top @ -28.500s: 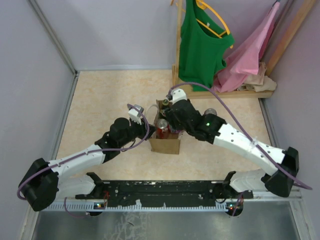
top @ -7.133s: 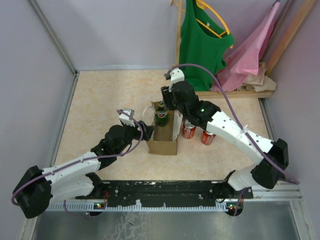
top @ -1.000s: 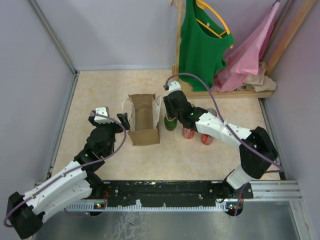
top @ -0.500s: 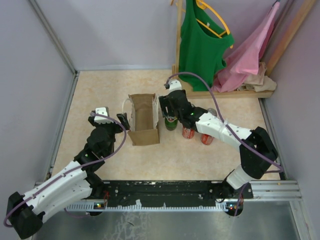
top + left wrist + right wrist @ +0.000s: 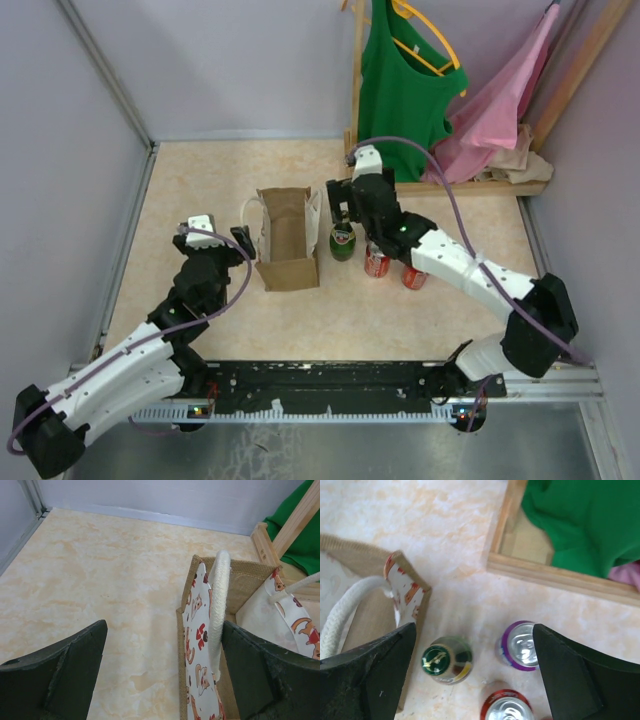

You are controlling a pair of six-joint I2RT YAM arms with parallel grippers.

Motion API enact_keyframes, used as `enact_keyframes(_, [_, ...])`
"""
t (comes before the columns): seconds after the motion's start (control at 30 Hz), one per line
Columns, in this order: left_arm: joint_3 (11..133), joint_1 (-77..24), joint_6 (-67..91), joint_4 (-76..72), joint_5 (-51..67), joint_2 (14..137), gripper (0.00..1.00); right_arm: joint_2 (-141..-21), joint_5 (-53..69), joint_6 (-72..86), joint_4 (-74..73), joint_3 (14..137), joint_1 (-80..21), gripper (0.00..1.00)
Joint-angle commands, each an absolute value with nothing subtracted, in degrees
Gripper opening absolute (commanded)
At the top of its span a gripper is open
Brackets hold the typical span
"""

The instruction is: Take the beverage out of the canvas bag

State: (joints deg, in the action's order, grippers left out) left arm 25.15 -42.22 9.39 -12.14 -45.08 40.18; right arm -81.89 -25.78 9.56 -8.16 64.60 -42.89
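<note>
The canvas bag point(image 5: 286, 240) stands upright in the middle of the floor with its top open, and only brown lining and white printed panels show inside. A green glass bottle point(image 5: 343, 242), the beverage, stands on the floor just right of the bag. My right gripper point(image 5: 345, 196) hangs open above and a little behind the bottle, touching nothing. From the right wrist, the bottle's green cap point(image 5: 440, 659) lies below, between the spread fingers point(image 5: 370, 680). My left gripper point(image 5: 243, 242) is open at the bag's left side. The bag's printed wall point(image 5: 197, 645) and white handle point(image 5: 219, 605) lie between its fingers.
Two red cans point(image 5: 377, 263) point(image 5: 413, 276) stand right of the bottle, and a purple can point(image 5: 520, 647) behind them. A wooden clothes rack point(image 5: 450, 186) with a green top point(image 5: 400, 90) and pink cloth point(image 5: 495, 110) fills the back right. Grey walls enclose the floor.
My right gripper has opened, let go of the green bottle and moved back from it. The bottle stays standing beside the bag. The left arm has moved to the left.
</note>
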Motion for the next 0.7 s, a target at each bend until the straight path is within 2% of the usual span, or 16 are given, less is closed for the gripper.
enact_keyframes(0.0, [26.97, -41.92, 8.48, -11.03, -48.62, 39.38, 1.00, -74.79, -31.10, 9.33, -6.75, 65.23, -38.76, 0.99])
enact_keyframes(0.33, [27.97, -41.92, 7.87, -10.26, -49.76, 39.03, 1.00, -58.77, -35.18, 19.04, -10.31, 52.60, -19.45, 0.99])
enact_keyframes(0.53, [26.87, -41.92, 7.39, -9.79, -51.54, 36.43, 1.00, -48.29, -41.63, 32.95, -20.85, 46.01, -10.17, 0.99])
enact_keyframes(0.67, [26.55, -41.92, 7.50, -8.75, -52.43, 33.76, 1.00, -42.89, -44.45, 35.46, -26.18, 43.31, -7.82, 0.99])
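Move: The released green bottle is just about 3 cm left of the open right gripper, its middle some 12 cm below. The canvas bag stands about 15 cm left of this gripper; one purple can is 6 cm ahead and 6 cm right, the other 3 cm ahead and 15 cm right, both some 17 cm below. From the left hand, the bottle is 26 cm right and 8 cm ahead, the bag 13 cm right and 8 cm ahead. With the right fingers kept wide open, lift the gripper about 5 cm clear above the bottle, then sweep it quickly right over the cans by nearly 30 cm, drawing back towards the base late in the sweep and sinking again, while turning it some 50 degrees clockwise. Ease the open left gripper slightly left and up, away from the bag, touching nothing. ##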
